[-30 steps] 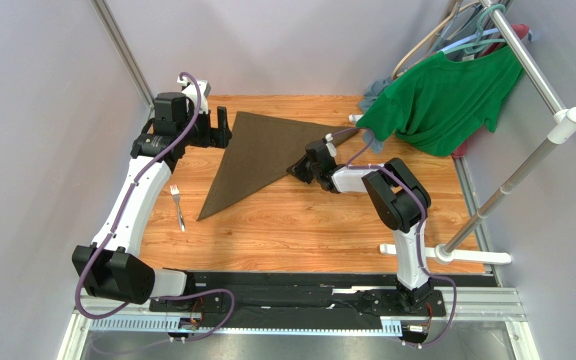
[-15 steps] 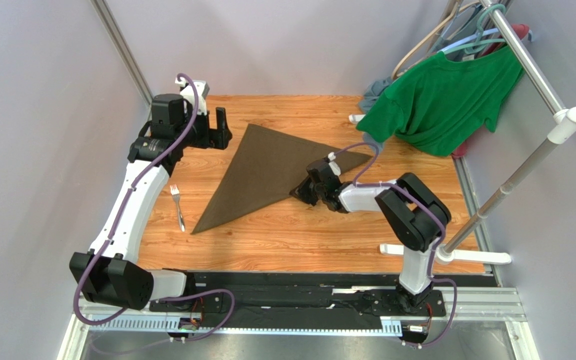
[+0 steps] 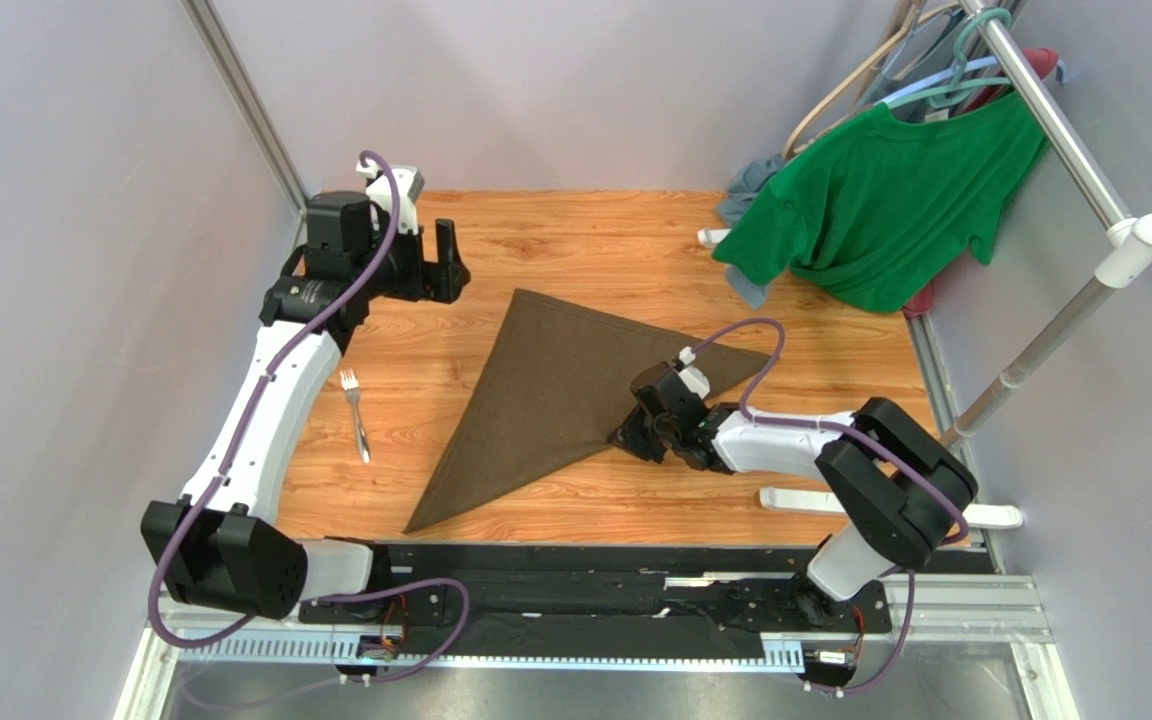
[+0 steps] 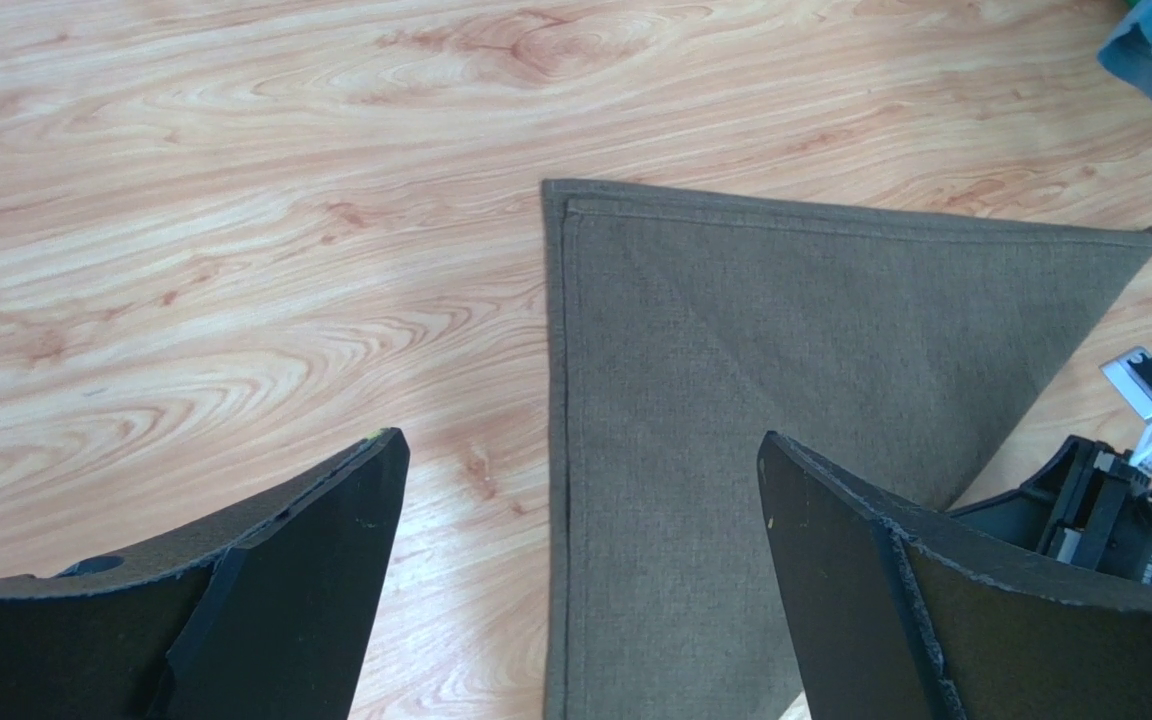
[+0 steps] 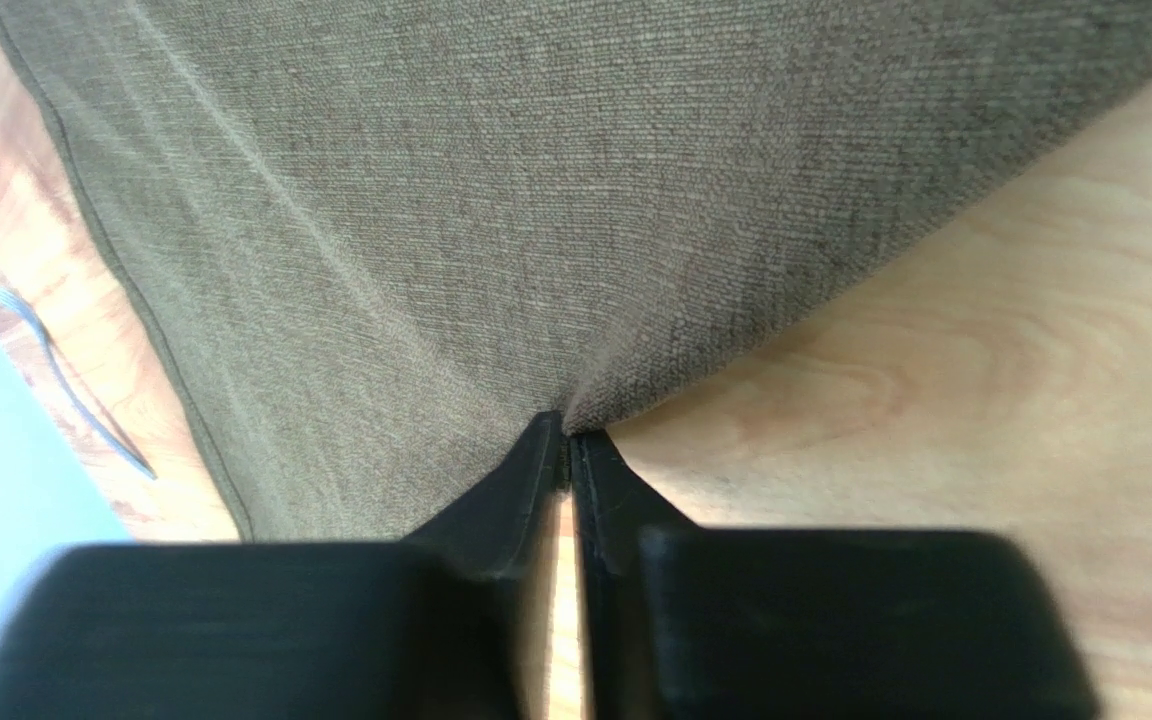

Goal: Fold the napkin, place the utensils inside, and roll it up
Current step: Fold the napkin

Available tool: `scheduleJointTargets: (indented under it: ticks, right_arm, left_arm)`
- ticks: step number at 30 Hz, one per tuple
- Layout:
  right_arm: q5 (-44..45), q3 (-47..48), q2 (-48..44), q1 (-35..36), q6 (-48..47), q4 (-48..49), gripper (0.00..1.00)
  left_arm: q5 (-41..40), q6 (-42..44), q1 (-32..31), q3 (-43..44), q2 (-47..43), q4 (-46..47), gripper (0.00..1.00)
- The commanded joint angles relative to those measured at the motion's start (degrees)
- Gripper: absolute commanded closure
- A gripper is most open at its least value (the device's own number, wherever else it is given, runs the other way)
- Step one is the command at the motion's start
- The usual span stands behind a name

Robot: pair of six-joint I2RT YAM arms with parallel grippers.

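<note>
The dark olive-brown napkin (image 3: 552, 383) lies flat on the wooden table as a folded triangle, its long point toward the near edge. My right gripper (image 3: 630, 435) sits low at its right-hand edge. In the right wrist view the right gripper (image 5: 567, 432) is shut on a puckered bit of the napkin (image 5: 537, 180). My left gripper (image 3: 447, 248) hovers open at the back left, off the cloth. In its wrist view the left gripper (image 4: 579, 443) holds nothing, with the napkin (image 4: 778, 345) below. One of the utensils, a silver fork (image 3: 355, 416), lies left of the napkin.
A bright green T-shirt (image 3: 883, 195) hangs from a metal rack pole (image 3: 1056, 113) at the back right, with a grey-blue garment (image 3: 748, 177) behind it. The rack's white foot (image 3: 898, 510) lies on the table by the right arm.
The right gripper has dragged the napkin toward the near edge of the table, and its arm has drawn in. The left arm and the fork have stayed put.
</note>
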Motion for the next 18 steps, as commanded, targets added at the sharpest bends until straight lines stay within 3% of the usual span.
scheduleJointTargets:
  ticks: [1, 4, 10, 14, 18]
  right_arm:
    - [3.7, 1.8, -3.4, 0.4, -3.8, -5.9, 0.65]
    - [4.2, 2.2, -8.7, 0.4, -9.7, -7.1, 0.47]
    - [13.3, 3.0, -21.7, 0.1, -19.9, -13.8, 0.46]
    - [16.1, 3.0, -31.3, -1.9, -24.0, -15.9, 0.44]
    - [17.8, 1.0, -37.0, -3.9, -24.1, -17.0, 0.42]
  left_arm:
    - [5.3, -0.5, 0.1, -0.8, 3.3, 4.1, 0.07]
    - [7.1, 0.3, -2.1, 1.1, 8.5, 6.4, 0.12]
    - [11.4, 3.8, -5.4, 12.1, 25.2, 5.8, 0.25]
    - [11.9, 5.8, -5.4, 19.8, 35.9, 3.8, 0.43]
    - [12.3, 6.7, -5.4, 27.7, 44.5, 0.7, 0.45]
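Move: Ahead of the left hand by about 17 cm, 9 cm to its right and 27 cm below lies the folded napkin's far corner; the fork lies 7 cm back, 13 cm left and as far below that hand. The right hand still has the napkin's long folded edge at its fingertips. From there the napkin's right corner is 17 cm ahead and 23 cm right, its near-left corner 14 cm back and 29 cm left. Letting go of the folded edge, the right fingers open to about half and the hand lifts straight off, some 15 cm up, then also drifts right as its fingertips swing up and forward. Meanwhile the left hand swoops down, forward and to the right towards the napkin's far corner, roughly 20 cm in all, tipping down, turning some 15 degrees clockwise and half closing, still well above the cloth. ##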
